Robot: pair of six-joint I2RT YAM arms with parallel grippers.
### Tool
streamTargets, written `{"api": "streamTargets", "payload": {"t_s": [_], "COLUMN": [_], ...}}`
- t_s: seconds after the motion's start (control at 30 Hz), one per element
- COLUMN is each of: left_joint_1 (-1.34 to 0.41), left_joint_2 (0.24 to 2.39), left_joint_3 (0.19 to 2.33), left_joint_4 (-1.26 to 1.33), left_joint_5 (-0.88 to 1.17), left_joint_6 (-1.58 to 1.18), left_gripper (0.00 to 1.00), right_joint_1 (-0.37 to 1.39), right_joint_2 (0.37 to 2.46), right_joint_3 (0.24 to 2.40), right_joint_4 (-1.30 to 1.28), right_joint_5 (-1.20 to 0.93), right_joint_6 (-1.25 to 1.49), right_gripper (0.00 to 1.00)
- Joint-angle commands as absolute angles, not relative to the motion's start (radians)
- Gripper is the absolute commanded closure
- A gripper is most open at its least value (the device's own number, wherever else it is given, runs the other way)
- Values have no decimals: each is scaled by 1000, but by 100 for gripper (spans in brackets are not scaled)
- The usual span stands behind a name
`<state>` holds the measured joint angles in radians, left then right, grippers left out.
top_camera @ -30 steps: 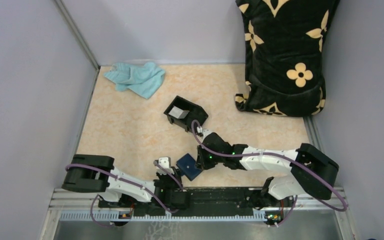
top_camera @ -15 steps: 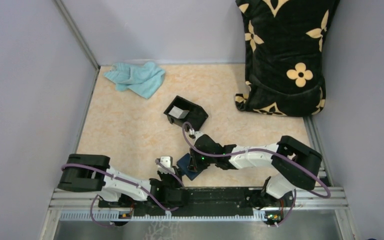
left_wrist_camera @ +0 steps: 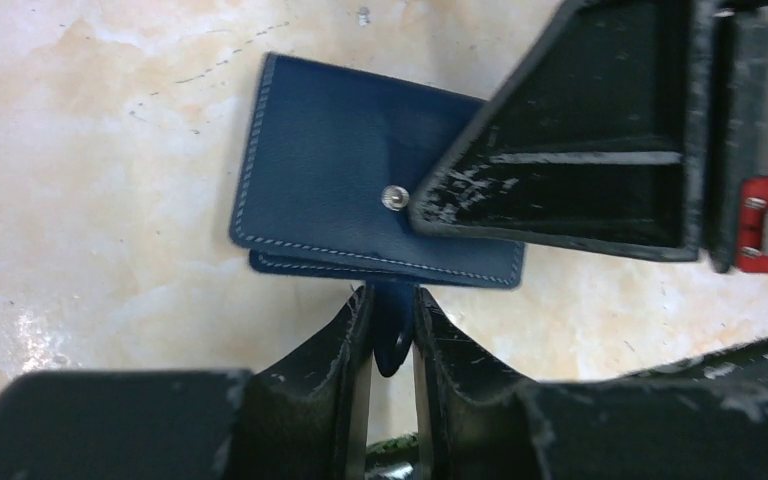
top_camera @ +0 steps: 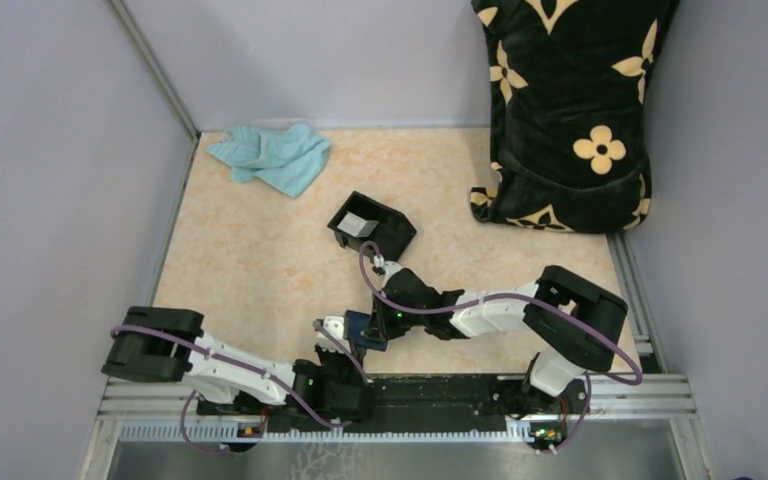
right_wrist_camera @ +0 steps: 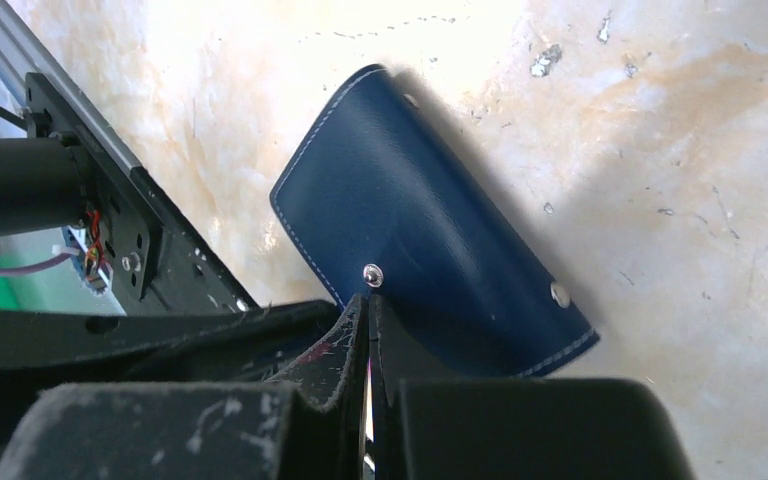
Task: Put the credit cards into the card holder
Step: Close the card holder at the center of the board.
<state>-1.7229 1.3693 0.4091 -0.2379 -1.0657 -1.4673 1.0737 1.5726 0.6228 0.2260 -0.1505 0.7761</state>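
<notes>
The navy card holder point(left_wrist_camera: 340, 170) lies folded on the table near the front edge, its silver snap point(left_wrist_camera: 393, 197) facing up. My left gripper point(left_wrist_camera: 392, 322) is part open around the holder's closing tab, which sticks out between the fingers. My right gripper point(right_wrist_camera: 370, 305) is shut with nothing between its fingers, its tips resting on the card holder point(right_wrist_camera: 430, 245) beside the snap. From above, both grippers meet over the card holder point(top_camera: 363, 323). One pale credit card point(top_camera: 358, 224) lies inside a black open box point(top_camera: 392, 232) farther back.
A teal cloth point(top_camera: 272, 157) lies at the back left. A black cushion with cream flowers point(top_camera: 570, 110) stands at the back right. The metal rail point(top_camera: 410, 392) runs along the near edge just in front of the card holder. Grey walls close both sides.
My right arm has swung left and nearer, and its shut tips have come down onto the card holder. The card holder has shifted a little left, toward the left gripper that is part open around its tab.
</notes>
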Motion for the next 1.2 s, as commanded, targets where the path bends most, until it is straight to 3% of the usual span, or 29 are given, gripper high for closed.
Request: {"api": "streamTargets", "payload": {"t_s": [0.0, 0.1, 0.27, 0.7, 1.17], "left_joint_1": [-1747, -1756, -1764, -1764, -1766], "left_joint_2": [1337, 1330, 1356, 1757, 1565], "left_joint_3": [469, 496, 541, 791, 750], "left_joint_4": [-314, -349, -523, -1387, -1413], "left_joint_5": [-1079, -1100, -1130, -1113, -1266], "left_joint_6": [-1445, -1454, -1631, -2526, -2578], "left_gripper": [73, 70, 57, 48, 40], "right_joint_1": [1085, 1085, 1085, 1085, 1085], "right_joint_2": [1626, 1632, 1637, 1622, 1614], "right_joint_3": [609, 603, 590, 579, 636], "right_joint_4": [184, 187, 202, 179, 57], "right_joint_5": [-107, -107, -116, -116, -74], "right_joint_6": [767, 767, 772, 760, 686], "right_gripper": [100, 100, 100, 100, 100]}}
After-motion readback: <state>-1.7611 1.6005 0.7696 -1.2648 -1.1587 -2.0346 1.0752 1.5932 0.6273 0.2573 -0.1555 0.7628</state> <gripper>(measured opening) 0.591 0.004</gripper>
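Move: The left fingers straddle the open strap of the card holder, whose middle lies about 5 cm ahead and 3 cm right of them, roughly 1 cm lower. The black box stands some 26 cm ahead and 6 cm right. From the right hand, already shut with its tips on the cover, the holder's middle is about 2 cm ahead and 2 cm left, 1 cm down; the strap is about 3 cm back and 3 cm left. Left hand opens off the strap, bobs, swings left and rises, about 5 cm each; right stays on cover. ##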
